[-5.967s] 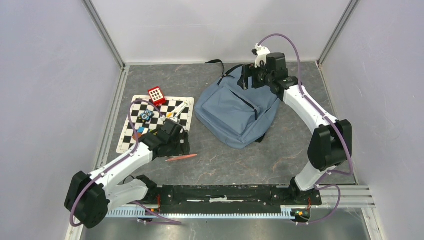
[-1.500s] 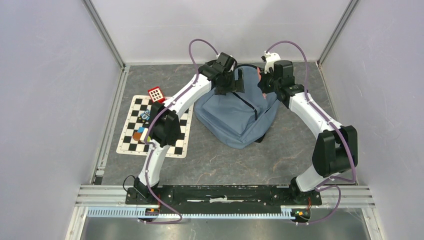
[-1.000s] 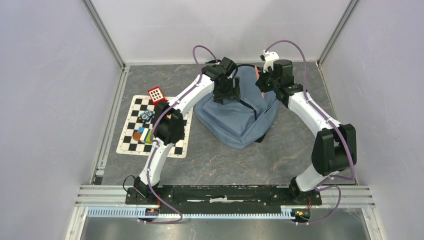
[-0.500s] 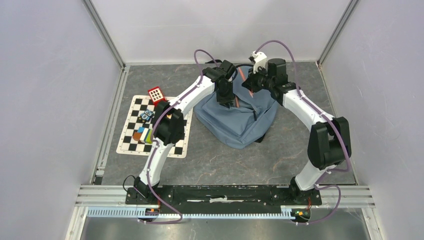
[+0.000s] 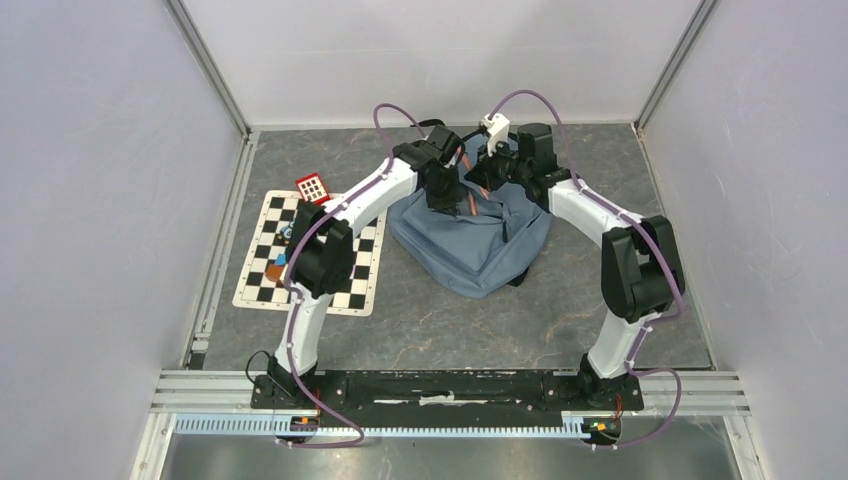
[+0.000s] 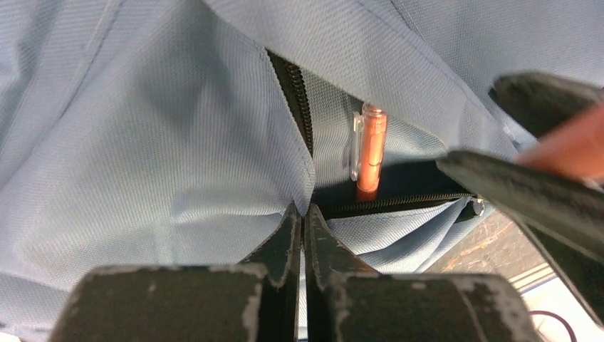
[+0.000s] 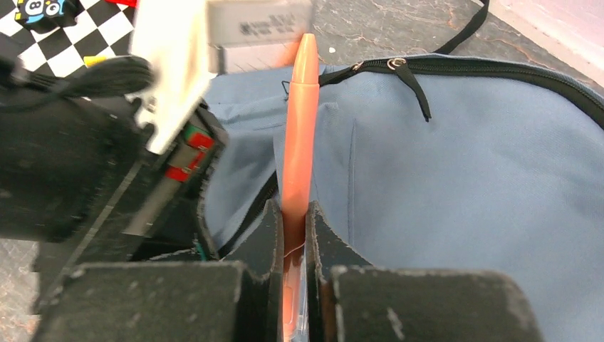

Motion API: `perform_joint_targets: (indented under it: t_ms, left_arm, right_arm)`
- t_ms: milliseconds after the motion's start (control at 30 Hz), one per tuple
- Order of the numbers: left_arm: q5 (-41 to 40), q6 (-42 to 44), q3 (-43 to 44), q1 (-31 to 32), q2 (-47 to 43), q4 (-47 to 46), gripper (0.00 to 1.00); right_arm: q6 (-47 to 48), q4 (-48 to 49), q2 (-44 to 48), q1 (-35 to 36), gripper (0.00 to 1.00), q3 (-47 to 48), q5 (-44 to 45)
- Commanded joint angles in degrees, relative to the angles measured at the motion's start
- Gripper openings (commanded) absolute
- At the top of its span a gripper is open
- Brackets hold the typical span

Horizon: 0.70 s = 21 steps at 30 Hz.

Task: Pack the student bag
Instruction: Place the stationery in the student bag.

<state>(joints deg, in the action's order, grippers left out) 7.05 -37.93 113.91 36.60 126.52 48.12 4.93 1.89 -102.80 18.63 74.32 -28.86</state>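
Note:
The blue-grey student bag (image 5: 480,245) lies at the back of the floor with its zip mouth open. My left gripper (image 6: 305,212) is shut on the fabric edge beside the dark zipper (image 6: 292,92), and shows in the top view (image 5: 443,193) over the bag's upper left. In the opening stands an orange pen (image 6: 371,146) with a clear clip, its lower end in the dark inside. My right gripper (image 7: 292,210) is shut on an orange pen (image 7: 300,128) that points toward the left arm. Its dark fingers (image 6: 520,189) hover just right of the opening. I cannot tell whether both views show one pen.
A checkered mat (image 5: 262,272) lies left of the bag with a red keypad item (image 5: 312,187) and several small pieces on it. Black bag straps (image 7: 466,32) trail toward the back wall. Both arms crowd over the bag's top.
My left gripper has closed from wide open onto the bag's fabric edge. My right arm has swung left with its pen, closer to the left gripper and the opening.

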Motion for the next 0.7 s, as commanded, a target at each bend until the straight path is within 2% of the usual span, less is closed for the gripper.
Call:
perform_joint_targets:
  t_ms: [0, 367, 667]
  left_arm:
    - [-1.3, -0.2, -3.0, 0.3, -7.3, -3.5, 0.02]
    - [-3.7, -1.7, -6.9, 0.0, -11.5, -7.9, 0.02]
    - [-5.7, -2.3, -9.5, -0.5, -13.7, -9.2, 0.02]
  right_arm:
    - [2.6, 2.2, -2.3, 0.9, 0.00, -0.2, -5.0]
    - [1.5, 1.1, -1.3, 1.2, 0.00, -5.9, -7.1]
    - [-1.5, -10.5, 1.7, 1.2, 0.00, -4.9, -1.1]
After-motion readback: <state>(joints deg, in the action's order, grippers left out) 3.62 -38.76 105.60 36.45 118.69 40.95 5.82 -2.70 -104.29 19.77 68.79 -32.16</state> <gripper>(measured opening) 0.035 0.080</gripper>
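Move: The right hand, holding an orange pen in shut fingers, has the bag pocket's open mouth about 5 cm back, 3 cm to its left and some 8 cm below. Another orange pen already lies in that mouth, also about 5 cm back and 3 cm left, some 9 cm down. The black strap hangs roughly 10 cm back and 4 cm right, 8 cm down. For the left hand, pinching the pocket's edge, the mouth lies about 4 cm right, 2 cm ahead and 1 cm below. Down about 6 cm and back some 4 cm, the right hand brings its still-gripped orange pen to the pocket mouth, beside the left fingers, while its fingertips tip about 10 degrees further down. The left hand keeps its pinch on the pocket's edge and lifts it some 3 cm, tilting slightly, then holds it up. ##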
